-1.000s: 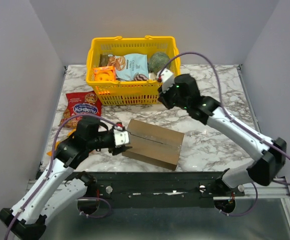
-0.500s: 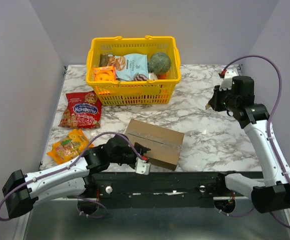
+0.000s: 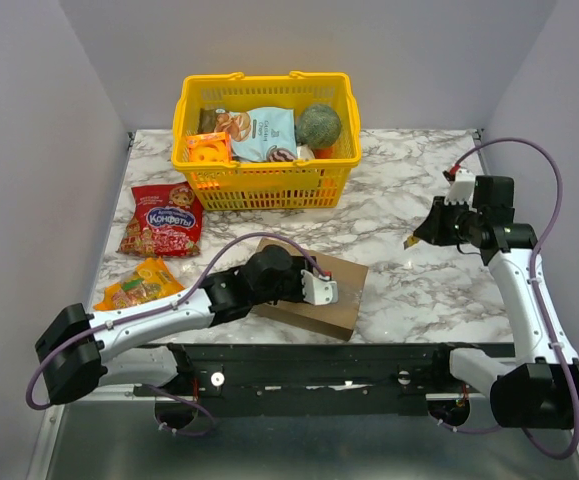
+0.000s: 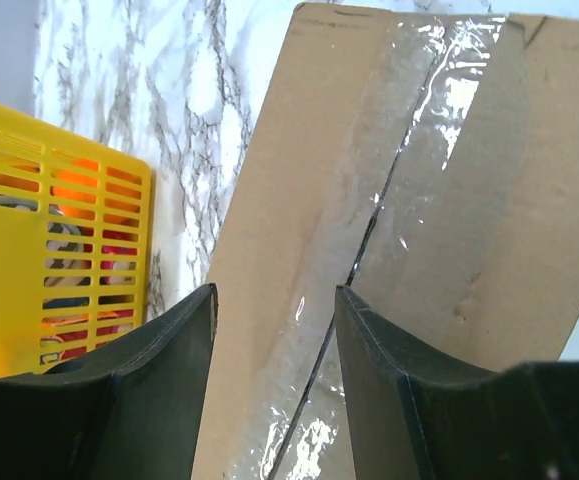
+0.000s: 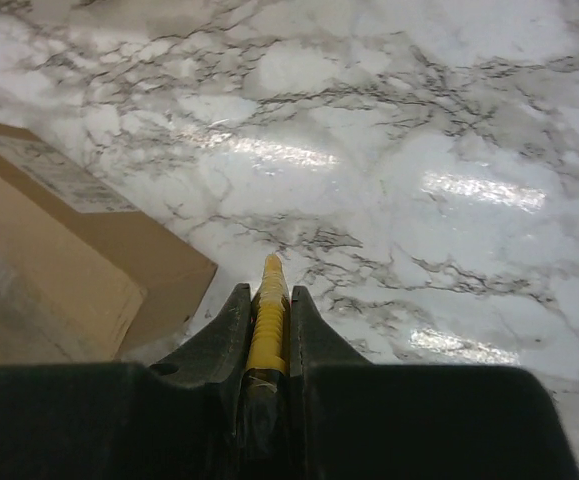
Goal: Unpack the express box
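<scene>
The brown express box lies shut on the marble table near the front, with clear tape along its centre seam. My left gripper hovers just over the box top with its jaws open, and the taped seam shows between the fingers in the left wrist view. My right gripper is to the right of the box, above the table, and is shut on a thin yellow ribbed tool whose tip points toward the box corner.
A yellow basket with snack packs and a green ball stands at the back. A red candy bag and an orange snack bag lie at the left. Bare marble lies between the box and the right arm.
My left gripper swung from the box's left side round its near edge to above the box top. My right gripper went from the basket to the right side, then lowered slightly, still holding the yellow tool.
</scene>
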{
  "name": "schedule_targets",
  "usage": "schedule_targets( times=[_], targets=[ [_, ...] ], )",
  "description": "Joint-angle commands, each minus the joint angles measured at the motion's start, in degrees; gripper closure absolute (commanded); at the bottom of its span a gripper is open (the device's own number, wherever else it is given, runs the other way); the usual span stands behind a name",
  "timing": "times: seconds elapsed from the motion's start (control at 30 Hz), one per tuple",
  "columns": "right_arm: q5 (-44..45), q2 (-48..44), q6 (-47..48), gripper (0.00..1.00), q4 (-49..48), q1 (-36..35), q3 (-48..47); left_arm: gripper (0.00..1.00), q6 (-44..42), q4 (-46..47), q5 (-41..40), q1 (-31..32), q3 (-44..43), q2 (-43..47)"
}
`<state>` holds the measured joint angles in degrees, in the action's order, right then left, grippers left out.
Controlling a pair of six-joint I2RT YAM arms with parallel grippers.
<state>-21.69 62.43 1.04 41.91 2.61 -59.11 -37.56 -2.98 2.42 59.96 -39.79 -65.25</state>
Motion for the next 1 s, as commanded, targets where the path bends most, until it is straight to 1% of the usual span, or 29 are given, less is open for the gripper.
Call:
schedule_targets(
  times=[0.0,0.03,0.07,0.1,0.17,0.23,0.3,0.37,0.4,0.43,0.5,0.53,0.6,0.67,0.77,0.83,0.97],
  targets=[
    [-12.4,-3.1,4.57,1.0,1.59,0.2,2.24,0.41,4.16,-9.73,0.2,-0.46,-10.46,-2.15],
    [-13.54,-3.63,5.54,1.0,2.38,0.2,2.94,0.39,4.25,-11.59,1.35,-0.98,-12.4,-2.59],
    [-15.99,-4.07,7.29,1.0,2.56,0.2,3.91,0.39,4.69,-13.43,1.54,-1.16,-16.24,-3.21],
    [-17.06,-4.51,8.01,1.0,2.47,0.11,4.87,0.39,5.04,-17.28,1.02,-1.25,-17.94,-4.26],
    [-17.33,-3.81,10.55,1.0,3.44,-0.41,7.25,0.39,5.22,-19.59,0.4,-2.82,-20.32,-4.79],
    [-16.9,-2.76,12.58,1.0,4.05,-1.72,8.39,0.39,4.43,-20.66,0.05,-4.67,-20.07,-4.62],
    [-16.37,-2.41,14.16,1.0,4.06,-2.52,8.92,0.39,3.38,-20.14,-1.0,-7.83,-19.19,-3.92],
    [-15.58,-1.79,14.95,1.0,4.14,-6.9,9.19,0.39,3.28,-19.96,-1.71,-10.21,-19.79,-3.57],
    [-15.66,-1.27,15.13,1.0,4.32,-8.48,9.02,0.39,3.46,-20.04,-1.54,-12.92,-20.23,-3.3],
    [-15.83,-0.48,15.31,1.0,4.49,-11.37,8.84,0.38,3.37,-19.96,-1.19,-14.16,-20.67,-3.21],
    [-14.7,2.51,14.43,0.99,4.41,-14.11,8.05,0.38,3.02,-19.17,-1.01,-17.58,-21.12,-2.86],
    [-14.35,4.0,14.08,1.0,4.15,-15.43,7.53,0.38,3.11,-18.73,-1.44,-18.56,-21.03,-2.69],
    [-13.73,6.72,12.94,1.0,3.27,-15.71,5.69,0.38,3.37,-17.76,-1.54,-19.79,-20.77,-1.99],
    [-12.42,7.96,12.67,1.0,0.37,-16.41,4.36,0.38,3.98,-17.32,-1.01,-20.94,-19.72,-1.28],
    [-11.18,12.7,12.41,1.0,-1.65,-17.64,-0.02,0.37,4.16,-16.97,-0.31,-21.12,-17.35,0.39],
    [-11.88,16.81,11.71,1.0,-1.92,-18.86,-4.4,0.37,5.21,-17.67,0.13,-21.12,-16.55,1.27],
    [-12.67,22.11,10.48,1.0,-2.1,-21.77,-10.4,0.37,6.1,-18.37,0.49,-21.2,-15.06,2.32]
  ],
)
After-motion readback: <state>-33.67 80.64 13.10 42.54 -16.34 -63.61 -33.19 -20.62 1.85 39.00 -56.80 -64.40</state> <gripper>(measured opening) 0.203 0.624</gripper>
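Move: The box lies almost straight under my left hand, its middle about 8 cm below and 2 cm to the left. The yellow basket stands some 28 cm ahead and 10 cm left of that hand, and the red candy bag 14 cm ahead and 33 cm left. From my right hand, already holding the yellow knife, the box's middle is about 26 cm left, 9 cm back and 13 cm down, its right end only some 15 cm left and 10 cm back. I bring the knife, still gripped in my right hand, left, back and down towards the box's right end, turning some 35 degrees counter-clockwise, then push forward again about 5 cm with the tip beside that end near its far corner. My open left hand rises about 8 cm off the box, then swings forward and left towards the basket side, turning counter-clockwise. ##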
